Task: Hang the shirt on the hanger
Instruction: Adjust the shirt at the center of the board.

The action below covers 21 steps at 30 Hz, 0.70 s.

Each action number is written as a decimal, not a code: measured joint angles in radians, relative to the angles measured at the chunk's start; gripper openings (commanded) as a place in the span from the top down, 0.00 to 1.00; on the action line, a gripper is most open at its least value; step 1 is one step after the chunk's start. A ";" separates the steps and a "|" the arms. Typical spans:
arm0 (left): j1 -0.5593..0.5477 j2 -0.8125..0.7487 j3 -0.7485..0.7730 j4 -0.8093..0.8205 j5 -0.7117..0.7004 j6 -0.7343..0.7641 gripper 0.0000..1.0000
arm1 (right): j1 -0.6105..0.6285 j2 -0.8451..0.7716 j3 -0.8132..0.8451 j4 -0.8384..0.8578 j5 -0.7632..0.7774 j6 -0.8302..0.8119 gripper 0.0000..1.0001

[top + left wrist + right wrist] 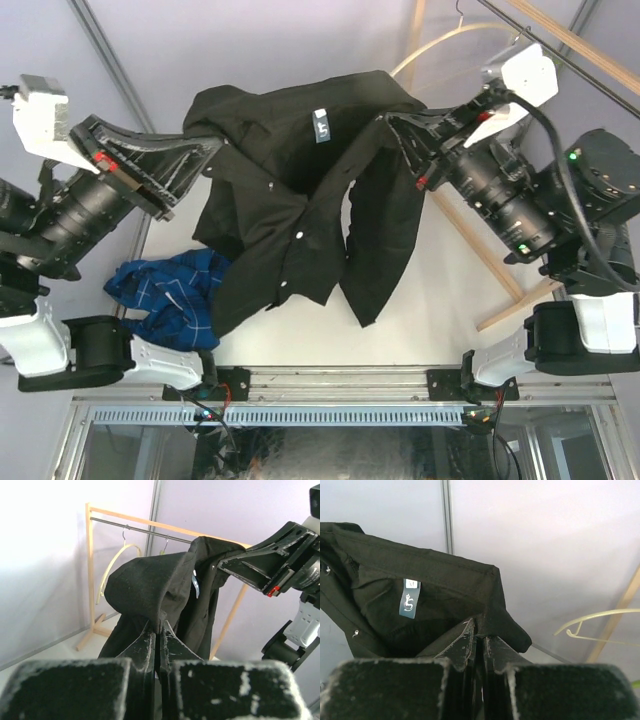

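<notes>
The black shirt (290, 200) hangs in the air above the table, stretched between both grippers, its blue-grey collar label (321, 127) facing up. My left gripper (213, 143) is shut on one shoulder of the shirt (150, 585), with cloth pinched at its tips (160, 625). My right gripper (388, 118) is shut on the collar edge of the shirt (440, 585), fingers closed on the fabric (481, 627). The hanger (605, 614), thin and pale green, hangs just right of the shirt in the right wrist view. In the left wrist view the hanger's hook (164, 545) and curved arm show behind the shirt.
A blue plaid shirt (170, 290) lies crumpled on the table at the near left. A wooden clothes rack (90, 555) with a metal rod stands at the back right, its foot (480, 250) on the table. A cream hanger (114, 565) hangs on it.
</notes>
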<state>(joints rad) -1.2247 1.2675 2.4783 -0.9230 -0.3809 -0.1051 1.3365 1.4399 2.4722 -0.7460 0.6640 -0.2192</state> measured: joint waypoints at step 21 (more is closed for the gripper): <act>0.115 0.086 -0.179 0.021 -0.113 0.038 1.00 | -0.175 -0.091 -0.110 -0.018 -0.122 0.099 1.00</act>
<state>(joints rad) -1.1095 1.3537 2.2993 -0.9020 -0.4942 -0.0673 1.1614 1.3487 2.3623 -0.7635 0.5423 -0.1200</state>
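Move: Held at its collar, the black shirt hangs between both hands. The centre of the board lies about 33 cm ahead, 12 cm right and 60 cm below the left hand, and some 28 cm ahead, 7 cm left and 60 cm below the right. The blue shirt lies roughly 30 cm left, 14 cm ahead and 60 cm below the left hand; the cream hanger is about 45 cm ahead, 20 cm right and 20 cm below the right hand. Swinging the hanging black shirt to the right, the left hand goes about 7 cm that way while starting forward and down, then comes partly back left as it pushes on forward and sinks towards the board, about 7 cm each overall; its wrist rolls left side up and turns counter-clockwise, some 20 degrees in all. The right hand goes about 5 cm right, then eases back left and slightly forward. Both keep their pinch on the collar. ##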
